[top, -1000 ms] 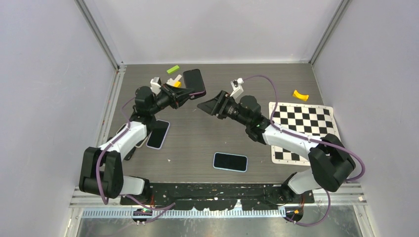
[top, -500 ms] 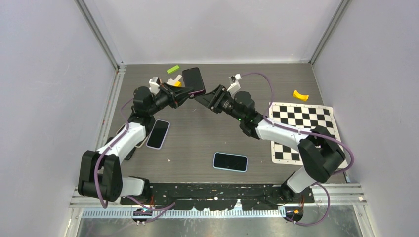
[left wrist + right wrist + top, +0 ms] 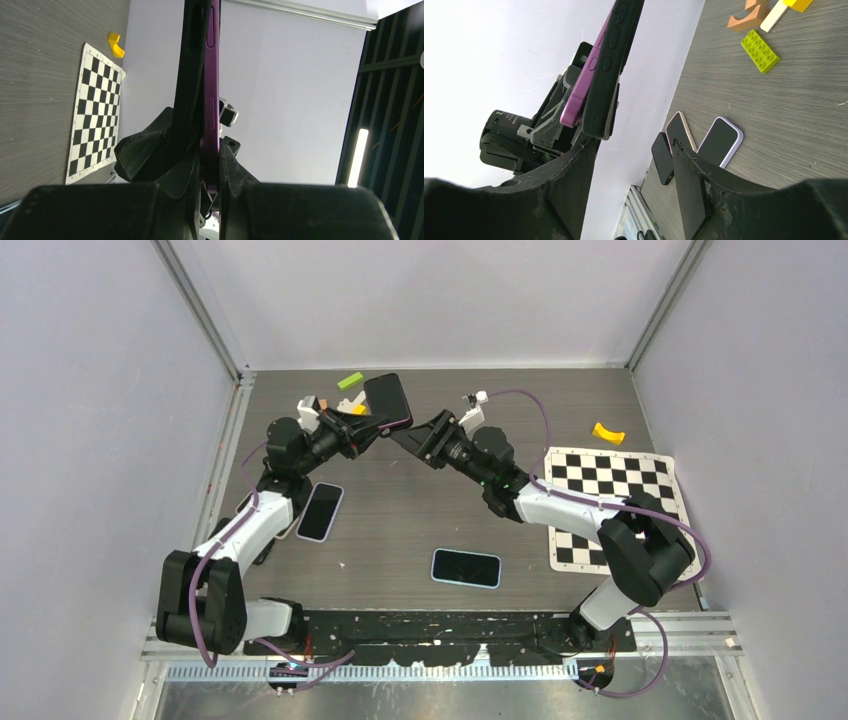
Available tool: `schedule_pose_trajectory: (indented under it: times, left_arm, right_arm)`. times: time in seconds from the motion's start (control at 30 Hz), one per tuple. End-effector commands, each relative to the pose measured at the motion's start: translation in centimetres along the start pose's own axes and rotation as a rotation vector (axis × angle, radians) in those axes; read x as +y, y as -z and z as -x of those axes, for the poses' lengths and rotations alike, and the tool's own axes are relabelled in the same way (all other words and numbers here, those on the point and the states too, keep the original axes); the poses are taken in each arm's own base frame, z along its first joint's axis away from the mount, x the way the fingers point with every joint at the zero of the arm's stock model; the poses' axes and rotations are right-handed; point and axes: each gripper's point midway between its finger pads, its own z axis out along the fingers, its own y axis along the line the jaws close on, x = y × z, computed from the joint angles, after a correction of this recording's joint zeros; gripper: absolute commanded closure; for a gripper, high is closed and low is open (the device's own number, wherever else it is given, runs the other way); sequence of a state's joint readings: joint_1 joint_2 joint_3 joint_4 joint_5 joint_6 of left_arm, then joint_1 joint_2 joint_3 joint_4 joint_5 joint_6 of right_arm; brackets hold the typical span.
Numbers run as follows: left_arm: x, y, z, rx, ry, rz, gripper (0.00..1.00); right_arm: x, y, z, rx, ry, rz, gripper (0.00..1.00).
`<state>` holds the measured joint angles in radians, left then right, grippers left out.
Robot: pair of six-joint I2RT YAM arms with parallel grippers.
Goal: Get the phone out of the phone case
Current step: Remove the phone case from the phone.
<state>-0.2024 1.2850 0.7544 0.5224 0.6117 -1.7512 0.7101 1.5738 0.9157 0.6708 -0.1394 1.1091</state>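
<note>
My left gripper (image 3: 372,426) holds a purple phone (image 3: 388,398) in a black phone case (image 3: 396,388) up off the table at the back centre. The left wrist view shows the phone (image 3: 210,100) edge-on, pinched between the jaws, with the case (image 3: 192,70) along its left side. My right gripper (image 3: 407,433) is just right of the phone's lower end and stands open. In the right wrist view the phone (image 3: 585,85) and case (image 3: 613,60) rise above its left finger (image 3: 569,175). Nothing sits between the right gripper's (image 3: 634,155) fingertips.
On the table lie a lavender-cased phone (image 3: 320,511), a blue-cased phone (image 3: 466,567) and dark phones (image 3: 252,508) under my left arm. A checkerboard sheet (image 3: 610,490) is at the right, a yellow piece (image 3: 607,432) behind it. A green brick (image 3: 350,381) lies at the back.
My right gripper has swung left and back, up to the lower end of the held phone. My left gripper has raised the phone slightly toward the back.
</note>
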Motion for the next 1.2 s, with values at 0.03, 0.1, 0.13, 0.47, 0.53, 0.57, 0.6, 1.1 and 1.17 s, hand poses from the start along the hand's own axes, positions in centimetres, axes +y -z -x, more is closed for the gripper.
schedule_pose_trajectory:
  times: [0.03,0.1,0.13,0.47,0.53,0.57,0.6,1.1,1.17]
  left_arm:
    - [-3.7,1.2,-2.1,0.061,-0.092,-0.125,1.0]
    - [-3.7,1.2,-2.2,0.064,-0.092,-0.127,1.0]
    - [-3.7,1.3,-2.2,0.064,-0.091,-0.128,1.0]
    - [-3.8,1.4,-2.3,0.067,-0.085,-0.133,1.0]
    - [-4.0,1.4,-2.4,0.073,-0.089,-0.138,1.0]
    - [-4.1,1.4,-2.6,0.08,-0.093,-0.141,1.0]
    - [-4.3,1.5,-2.7,0.086,-0.097,-0.143,1.0]
    - [-2.9,0.6,-4.3,0.217,-0.14,-0.103,1.0]
    - [-2.5,0.2,-4.4,0.233,-0.136,-0.096,1.0]
  right_arm:
    - [2.7,0.4,2.8,-0.119,-0.015,0.096,0.38]
    - [2.6,0.5,2.9,-0.121,-0.02,0.1,0.38]
    - [2.4,0.6,2.8,-0.12,-0.026,0.096,0.38]
    - [2.1,0.9,2.7,-0.128,-0.065,0.126,0.36]
    - [1.4,0.5,2.7,-0.123,-0.07,0.082,0.39]
    - [1.1,0.2,2.7,-0.116,-0.071,0.061,0.4]
    - [1.0,0.1,2.8,-0.119,-0.071,0.052,0.44]
    - [-3.7,0.5,7.8,-0.175,-0.079,-0.056,0.99]
    - [-6.3,1.7,9.3,-0.209,-0.041,-0.157,0.99]
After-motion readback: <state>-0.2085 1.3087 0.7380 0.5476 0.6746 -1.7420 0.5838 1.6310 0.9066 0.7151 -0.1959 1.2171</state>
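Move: The phone case lies under the phone, its near end just off the right fingertips. Its middle is about 8 cm ahead of the right hand, 2 cm left and 3 cm above; the phone's middle is 8 cm ahead, 3 cm left and 4 cm up. The left fingertips on the phone's near end are some 3 cm ahead, 3 cm left and 2 cm above. From the left hand, the case's middle is about 5 cm ahead and 1 cm right, at about its height. Keep the left gripper pinched on the phone's near end, nearly still. Ease the open right hand about 1 cm right, then up and slightly forward, and close it on the case's near end. With the case pinched, pull it away from the phone: forward, right and down, about 3 cm each way, faster towards the end. ##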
